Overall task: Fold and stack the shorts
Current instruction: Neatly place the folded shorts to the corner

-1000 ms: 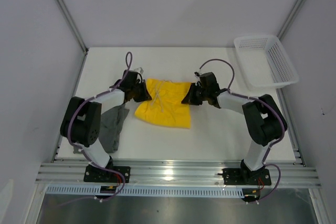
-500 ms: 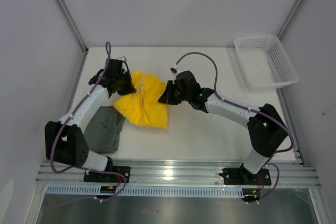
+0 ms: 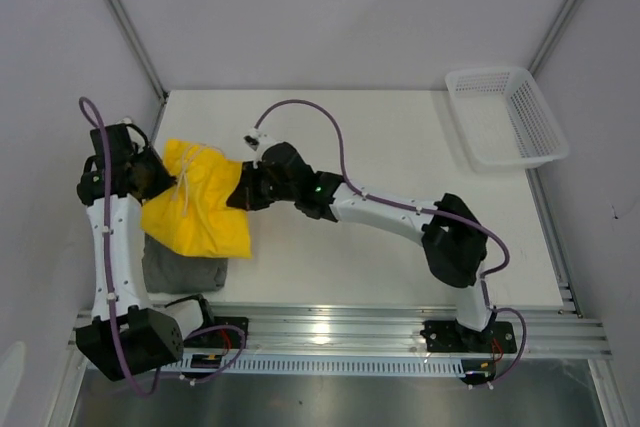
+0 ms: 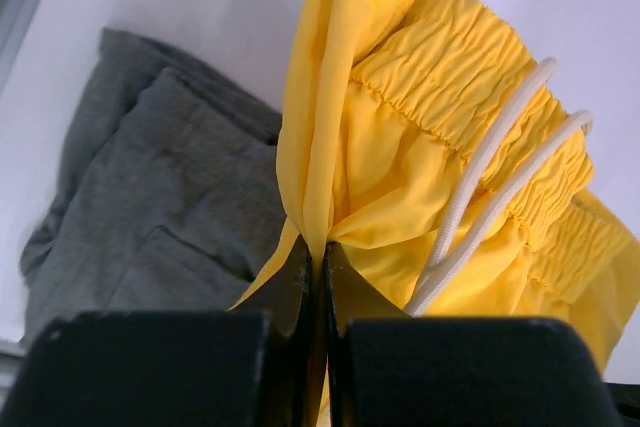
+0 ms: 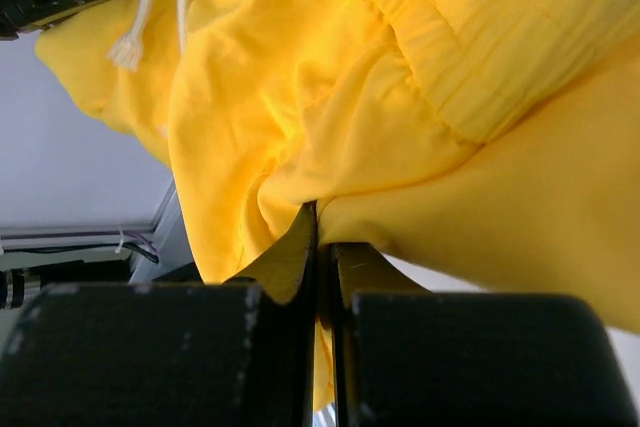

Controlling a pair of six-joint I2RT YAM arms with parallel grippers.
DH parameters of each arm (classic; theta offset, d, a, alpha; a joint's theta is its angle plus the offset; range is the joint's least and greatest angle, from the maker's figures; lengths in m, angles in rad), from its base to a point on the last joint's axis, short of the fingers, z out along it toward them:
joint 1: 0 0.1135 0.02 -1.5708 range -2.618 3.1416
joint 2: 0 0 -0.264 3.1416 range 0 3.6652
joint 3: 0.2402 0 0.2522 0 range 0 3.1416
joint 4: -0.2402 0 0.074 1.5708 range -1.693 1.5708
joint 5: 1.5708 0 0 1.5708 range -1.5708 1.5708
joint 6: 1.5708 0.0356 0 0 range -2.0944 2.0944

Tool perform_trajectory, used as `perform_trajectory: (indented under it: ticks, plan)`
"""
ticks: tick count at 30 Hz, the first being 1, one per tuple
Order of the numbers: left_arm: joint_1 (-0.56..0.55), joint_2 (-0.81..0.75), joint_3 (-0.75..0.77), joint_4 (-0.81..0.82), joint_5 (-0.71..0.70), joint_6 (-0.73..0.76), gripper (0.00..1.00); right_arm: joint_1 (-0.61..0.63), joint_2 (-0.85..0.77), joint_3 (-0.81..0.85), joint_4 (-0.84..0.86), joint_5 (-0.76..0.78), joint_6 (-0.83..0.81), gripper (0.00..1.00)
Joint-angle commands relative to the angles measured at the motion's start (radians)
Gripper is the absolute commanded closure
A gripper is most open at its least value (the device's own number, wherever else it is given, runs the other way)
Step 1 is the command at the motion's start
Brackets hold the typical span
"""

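Note:
Folded yellow shorts [image 3: 200, 202] hang between both grippers at the table's left side, over the folded dark grey shorts [image 3: 180, 272], whose near edge shows beneath. My left gripper [image 3: 160, 179] is shut on the yellow cloth's left waistband edge [image 4: 318, 147]; the grey shorts [image 4: 150, 217] lie below it in the left wrist view. My right gripper [image 3: 240, 192] is shut on the right edge of the yellow shorts [image 5: 330, 147]. A white drawstring [image 4: 500, 177] runs across the elastic waistband.
A white mesh basket [image 3: 505, 117] stands at the table's back right corner. The left wall post [image 3: 125, 22] and the left table edge are close to the left arm. The metal rail [image 3: 320, 329] runs along the near edge.
Both grippers carried the yellow shorts leftward from the table's middle to above the grey shorts. The right arm stretched far across; the left arm swung out toward the left wall.

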Motion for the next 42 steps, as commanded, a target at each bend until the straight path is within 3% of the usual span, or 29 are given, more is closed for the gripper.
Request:
perform_trajectory:
  ticks: [1,5,7,10,17,18,19,21,22,24,25,27,35,42]
  plan:
    - [0.114,-0.010,-0.006,-0.022,0.100,0.090,1.00,0.034,0.108,0.127,0.079,-0.061,0.000,1.00]
    - [0.179,-0.039,-0.052,-0.012,0.086,0.088,1.00,0.075,0.212,0.230,0.088,-0.081,-0.005,1.00]
    - [0.184,-0.033,-0.055,-0.030,-0.060,0.059,1.00,0.089,0.249,0.253,0.093,-0.072,-0.013,1.00]
    - [0.245,-0.024,-0.086,-0.013,-0.064,0.055,1.00,0.105,0.301,0.287,0.084,-0.090,-0.004,1.00]
    - [0.336,0.001,-0.164,0.018,-0.132,0.012,0.97,0.141,0.320,0.244,0.042,-0.074,-0.016,1.00]
    - [0.342,0.002,-0.177,0.031,-0.129,0.010,0.69,0.144,0.318,0.233,0.042,-0.069,-0.014,1.00]
    - [0.343,0.010,-0.195,0.039,-0.133,0.004,0.52,0.148,0.317,0.220,0.042,-0.063,-0.008,1.00]
    - [0.342,0.025,-0.221,0.041,-0.158,-0.004,0.07,0.146,0.305,0.155,0.047,-0.063,0.038,1.00]
    - [0.343,0.031,-0.230,0.042,-0.159,-0.007,0.01,0.146,0.295,0.125,0.074,-0.057,0.055,0.98]
    - [0.343,0.024,-0.236,0.048,-0.164,-0.013,0.01,0.146,0.268,0.050,0.093,-0.026,0.105,0.83]
    - [0.342,0.018,-0.233,0.048,-0.162,-0.013,0.01,0.145,0.257,0.022,0.105,-0.019,0.119,0.60]
    - [0.342,-0.005,-0.214,0.050,-0.141,-0.010,0.01,0.140,0.230,-0.027,0.126,0.006,0.141,0.39]
    - [0.343,-0.019,-0.210,0.108,-0.030,0.007,0.01,0.105,0.185,-0.018,0.136,0.025,0.133,0.09]
    - [0.343,-0.041,-0.220,0.163,0.126,0.010,0.01,0.063,0.212,0.057,0.110,0.008,0.130,0.07]
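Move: Both hands hold the yellow shorts in the air. The grey shorts they go onto lie beneath the left hand, centred roughly 6 cm back, 1 cm left and 20 cm down. The middle of the yellow shorts hangs about 6 cm to the left hand's right, 4 cm back and 6 cm below it; the table's near left corner is some 19 cm back and 20 cm left. From the right hand the grey shorts lie about 15 cm left, 2 cm back and 19 cm down. Carry the yellow shorts left, down and back over the grey ones, each hand sinking about 9 cm and the left turning some 25 degrees counter-clockwise. Open the left gripper wide while still well above the table, then ease it forward and slightly up. Keep the right pinched longer, dip it another 8 cm, drawing a little right as it opens, then raise it about 6 cm and forward. ##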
